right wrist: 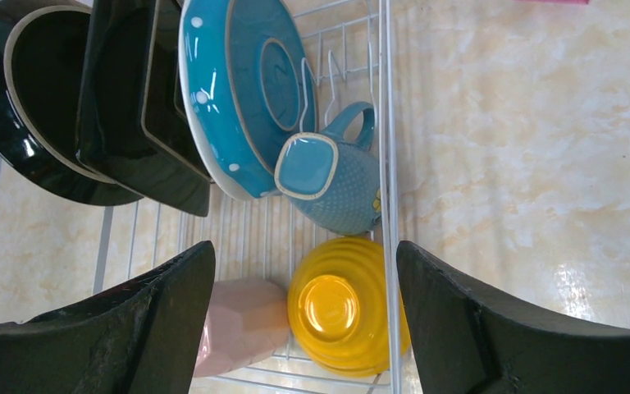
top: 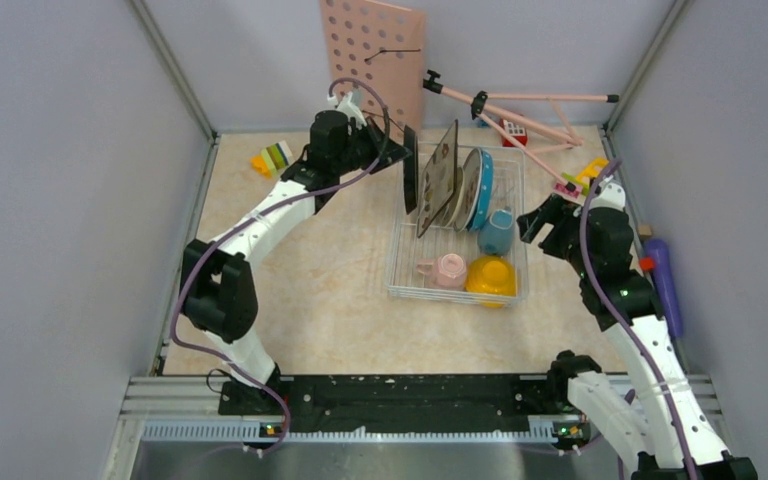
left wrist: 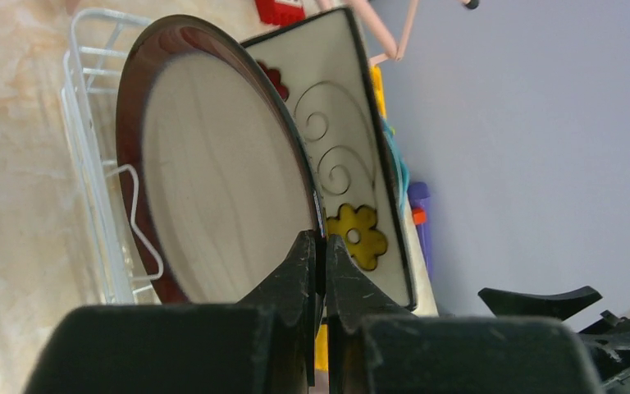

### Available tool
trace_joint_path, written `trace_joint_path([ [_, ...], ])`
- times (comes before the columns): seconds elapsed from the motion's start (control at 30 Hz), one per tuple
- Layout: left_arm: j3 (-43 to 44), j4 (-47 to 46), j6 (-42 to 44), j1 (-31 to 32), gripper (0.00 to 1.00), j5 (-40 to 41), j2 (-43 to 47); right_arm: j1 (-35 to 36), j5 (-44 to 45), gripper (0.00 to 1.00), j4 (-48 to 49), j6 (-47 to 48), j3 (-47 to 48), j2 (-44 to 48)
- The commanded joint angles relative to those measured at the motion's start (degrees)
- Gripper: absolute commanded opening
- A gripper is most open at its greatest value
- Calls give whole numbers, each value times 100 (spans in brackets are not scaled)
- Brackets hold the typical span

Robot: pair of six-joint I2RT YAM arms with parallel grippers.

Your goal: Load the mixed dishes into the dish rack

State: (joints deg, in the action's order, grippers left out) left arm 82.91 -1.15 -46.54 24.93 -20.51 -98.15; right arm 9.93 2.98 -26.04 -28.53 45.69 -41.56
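The white wire dish rack (top: 400,285) holds upright plates, the square floral plate (top: 438,180) and the blue polka-dot plate (top: 481,190) among them. It also holds the blue-grey mug (top: 497,232), the pink cup (top: 447,269) and the yellow bowl (top: 490,277). My left gripper (top: 401,152) is shut on the rim of the brown-rimmed plate (left wrist: 213,172), held upright on edge at the rack's left side next to the floral plate (left wrist: 353,156). My right gripper (top: 538,218) is open and empty beside the rack's right side, above the bowl (right wrist: 344,308) and cup (right wrist: 242,324).
A pink pegboard (top: 375,55) leans on the back wall. A pink rod frame (top: 520,110) lies at the back right. Toy blocks (top: 273,158) sit at the back left and more (top: 513,132) behind the rack. A purple object (top: 665,275) lies by the right wall.
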Motion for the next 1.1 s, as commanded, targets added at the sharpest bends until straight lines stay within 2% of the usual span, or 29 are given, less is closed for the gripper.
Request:
trace_joint_path([
  [0.0, -201, -1299, 51, -23, 0, -91, 79, -61, 22, 80, 169, 32, -60, 103],
  [0.2, -455, -1254, 197, -23, 2, -244, -109, -60, 11, 80, 154, 19, -91, 118],
  [0.23, -451, -1168, 242, -23, 12, -262, -143, -59, -5, 80, 155, 1, -95, 119],
  [0.3, -375, -867, 284, -23, 47, -217, -182, -62, -32, 81, 155, -10, -98, 122],
  [0.37, -354, -733, 306, -23, 69, -173, -146, -57, -39, 82, 131, -19, -92, 125],
  [0.47, -358, -712, 343, -23, 82, -138, 18, -60, 12, 83, 143, -10, -142, 152],
  [0.73, -360, -190, 823, -23, 98, 212, 691, -59, 40, 83, 160, 143, -166, 213],
  [0.93, -113, 626, 1393, -30, 99, 717, 1338, -61, 310, 83, 289, 619, -257, 569],
  [1.07, -435, 896, 1630, -70, 99, 1270, 2123, -55, 822, 83, 511, 1166, -627, 897],
])
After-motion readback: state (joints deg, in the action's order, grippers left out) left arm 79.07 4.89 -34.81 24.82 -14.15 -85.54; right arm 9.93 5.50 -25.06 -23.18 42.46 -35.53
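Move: The left gripper already holds the round brown-rimmed plate upright over the rack's left end. The free slot there lies about 4 cm ahead of the left hand, 2 cm to its right and 13 cm below. The patterned square plate stands some 7 cm right and 3 cm ahead, 12 cm below; the pink cup is about 13 cm back, 9 cm right and 23 cm below. From the right hand the slot is roughly 18 cm ahead, 21 cm left and 9 cm lower. Bring the left gripper almost straight down about 5 cm, keeping the pinch on the round plate's rim to lower it into the slot beside the square plate. Stop there, open the fingers wide to let go, then draw up some 10 cm, easing left and back off the plate as the fingertips tilt upward. ##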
